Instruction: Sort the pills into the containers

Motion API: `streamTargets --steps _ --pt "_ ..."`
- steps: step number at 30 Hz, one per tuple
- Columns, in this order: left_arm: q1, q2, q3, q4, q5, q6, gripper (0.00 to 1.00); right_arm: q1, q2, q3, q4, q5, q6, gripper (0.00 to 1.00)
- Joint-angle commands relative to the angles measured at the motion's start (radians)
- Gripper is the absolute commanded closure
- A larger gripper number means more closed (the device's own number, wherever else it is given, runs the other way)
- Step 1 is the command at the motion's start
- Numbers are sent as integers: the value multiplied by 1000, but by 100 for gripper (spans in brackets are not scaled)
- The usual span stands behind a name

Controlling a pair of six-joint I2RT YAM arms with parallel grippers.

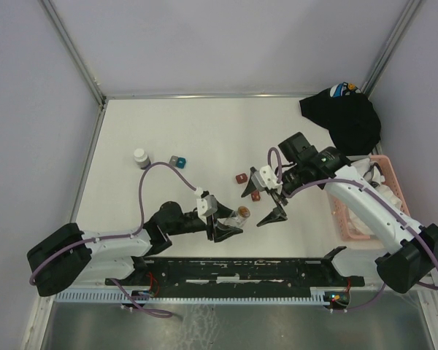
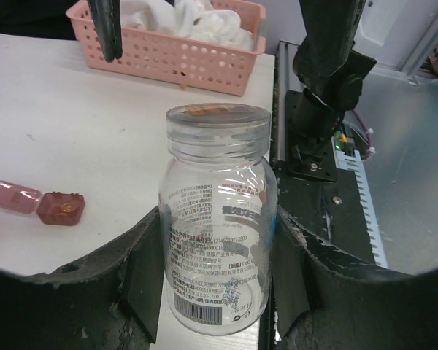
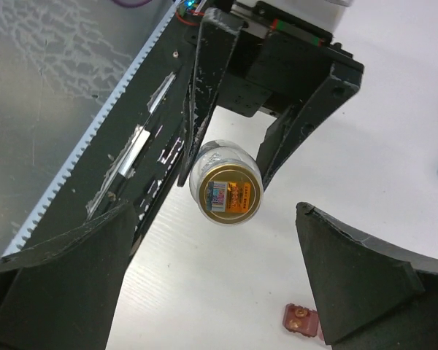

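My left gripper (image 1: 233, 223) is shut on the clear vial (image 1: 243, 214) with the yellowish-amber top and holds it by its body. In the left wrist view the vial (image 2: 217, 168) stands between the two pads (image 2: 142, 273). My right gripper (image 1: 257, 206) is open and empty, just right of the vial. In the right wrist view the vial's gold top (image 3: 226, 191) lies beyond my spread right gripper (image 3: 219, 292). A dark-red box (image 1: 257, 195) lies open beside it, also in the right wrist view (image 3: 301, 319) and the left wrist view (image 2: 60, 208). Another dark-red box (image 1: 241, 177) sits farther back.
A white bottle (image 1: 140, 157) and small grey and teal boxes (image 1: 177, 160) sit at the back left. A black cloth (image 1: 343, 117) lies at the back right. A pink slatted basket (image 1: 383, 166) holding white material stands at the right edge, also in the left wrist view (image 2: 168, 55).
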Motion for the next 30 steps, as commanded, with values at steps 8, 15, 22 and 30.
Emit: streamTargets --steps 8,15,22,30 --pt "4 124 113 91 156 -47 97 18 -29 -62 -78 12 -336 1" --pt "15 169 133 124 181 -67 97 52 -34 -70 -59 75 -341 14" --pt "23 181 133 135 197 -77 97 56 -39 -64 -43 85 -308 26" --pt "25 172 128 140 197 -82 97 58 -36 -65 14 97 -214 40"
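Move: The left hand already holds the clear jar, its gold-labelled cap some 4 cm above, 3 cm to the right of and 1 cm ahead of that hand point. From the wide-open right hand the cap lies about 3 cm left and 4 cm below, level with it fore and aft. The near red box is roughly 8 cm ahead, 1 cm right, and the far one 13 cm ahead, 3 cm left, both on the table some 22 cm down. Coming in for the cap, the right hand sinks about 3 cm and eases back a centimetre, rolling and turning its wrist some 15 degrees in all, then from about midway its wide-open fingers draw in by roughly a third until they stand close on either side of the cap, without a clear grip yet. To meet it, the left hand keeps its hold on the jar, carries it some 2.5 cm to the right and slightly back in the first half while turning about 10 degrees clockwise, and then holds it still. ##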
